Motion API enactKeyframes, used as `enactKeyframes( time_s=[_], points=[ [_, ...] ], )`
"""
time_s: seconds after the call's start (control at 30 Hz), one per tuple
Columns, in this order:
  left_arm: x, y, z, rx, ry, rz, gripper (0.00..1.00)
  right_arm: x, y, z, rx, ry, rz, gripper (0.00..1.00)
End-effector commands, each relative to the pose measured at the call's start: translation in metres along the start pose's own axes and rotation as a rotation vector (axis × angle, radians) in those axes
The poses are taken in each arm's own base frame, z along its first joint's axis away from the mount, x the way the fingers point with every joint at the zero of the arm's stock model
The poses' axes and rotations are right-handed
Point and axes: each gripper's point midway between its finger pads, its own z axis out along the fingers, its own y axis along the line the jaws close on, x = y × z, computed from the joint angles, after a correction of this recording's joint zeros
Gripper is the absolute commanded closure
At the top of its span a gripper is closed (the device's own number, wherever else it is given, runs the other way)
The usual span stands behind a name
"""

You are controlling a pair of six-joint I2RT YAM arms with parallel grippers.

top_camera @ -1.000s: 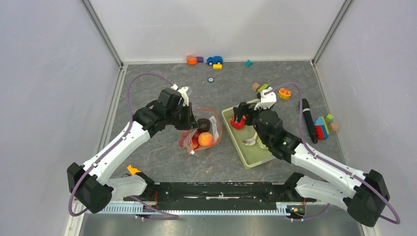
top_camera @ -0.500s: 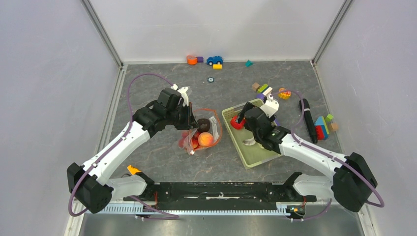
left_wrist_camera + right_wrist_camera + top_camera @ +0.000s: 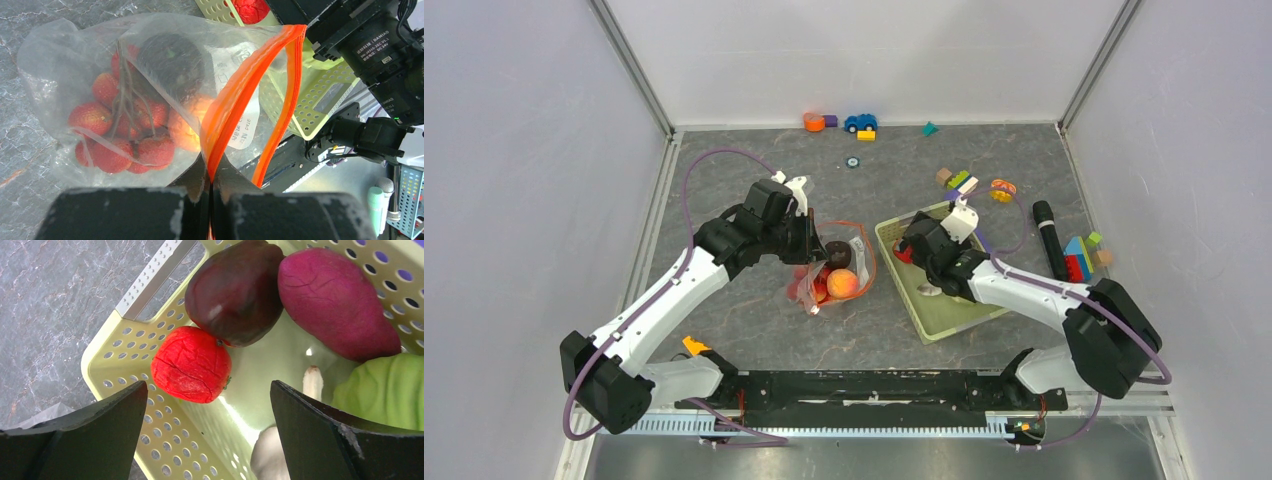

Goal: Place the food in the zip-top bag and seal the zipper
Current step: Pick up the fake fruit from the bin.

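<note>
The clear zip-top bag [image 3: 829, 278] lies open at mid-table. In the left wrist view the bag [image 3: 75, 65] holds a bunch of little red fruits [image 3: 115, 145], a dark plum [image 3: 170, 62] and a peach [image 3: 192, 125]. My left gripper [image 3: 210, 182] is shut on the orange zipper strip [image 3: 235, 95] and holds the mouth up; it also shows in the top view [image 3: 812, 240]. My right gripper [image 3: 210, 440] is open and empty above the green basket's [image 3: 125, 360] corner. Between its fingers lies a red tomato [image 3: 191, 365], beside a dark plum [image 3: 235, 290], a purple tuber [image 3: 337, 300] and the cabbage [image 3: 385, 390].
The basket [image 3: 944, 320] stands right of the bag. A black microphone [image 3: 1052, 235] and coloured blocks [image 3: 1079, 257] lie at the right. A toy car [image 3: 860, 122] and more blocks lie at the back wall. A white piece [image 3: 270, 460] lies in the basket.
My right arm has moved lower over the basket's left corner, its gripper now open around the red tomato. The left arm and the bag have not moved.
</note>
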Motion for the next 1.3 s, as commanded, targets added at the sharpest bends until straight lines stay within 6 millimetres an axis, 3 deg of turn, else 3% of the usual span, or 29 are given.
enactKeyframes(
  time_s=[0.0, 0.37, 0.87, 1.1, 1.27],
  points=[
    [-0.007, -0.008, -0.006, 0.041, -0.040, 0.030, 0.98, -0.014, 0.022, 0.004, -0.037, -0.042, 0.078, 0.02],
    [-0.008, -0.008, -0.008, 0.041, -0.047, 0.032, 0.98, -0.003, 0.025, 0.018, -0.023, -0.028, 0.084, 0.02],
    [-0.009, -0.007, -0.007, 0.037, -0.051, 0.032, 0.98, 0.019, 0.014, 0.039, 0.029, 0.022, 0.066, 0.05],
    [-0.008, -0.007, -0.007, 0.037, -0.050, 0.033, 0.98, 0.019, 0.014, 0.040, 0.007, 0.013, 0.056, 0.17],
    [-0.009, -0.007, -0.008, 0.039, -0.054, 0.033, 0.98, 0.008, 0.016, 0.033, -0.025, -0.022, 0.059, 0.37]
  ],
)
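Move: The fake tomato in the bin lies about 2 cm ahead of the right hand's open fingers, 2 cm to their left and 5 cm below. The eggplant is some 5 cm ahead and 3 cm right of the hand, the purple sweet potato about 4 cm ahead and 9 cm right, and the garlic roughly 5 cm back and 3 cm right, all at about tomato height. From the left hand the tomato is about 8 cm ahead, 15 cm right and 16 cm down. Down into the bin by nearly 5 cm, drifting about 2 cm forward and 1.5 cm left, the wide-open right hand sinks until its fingers straddle the tomato, its wrist almost unturned. Late in the descent the fingers start to close and pinch the tomato's sides, the hand easing up a few millimetres at the end. ##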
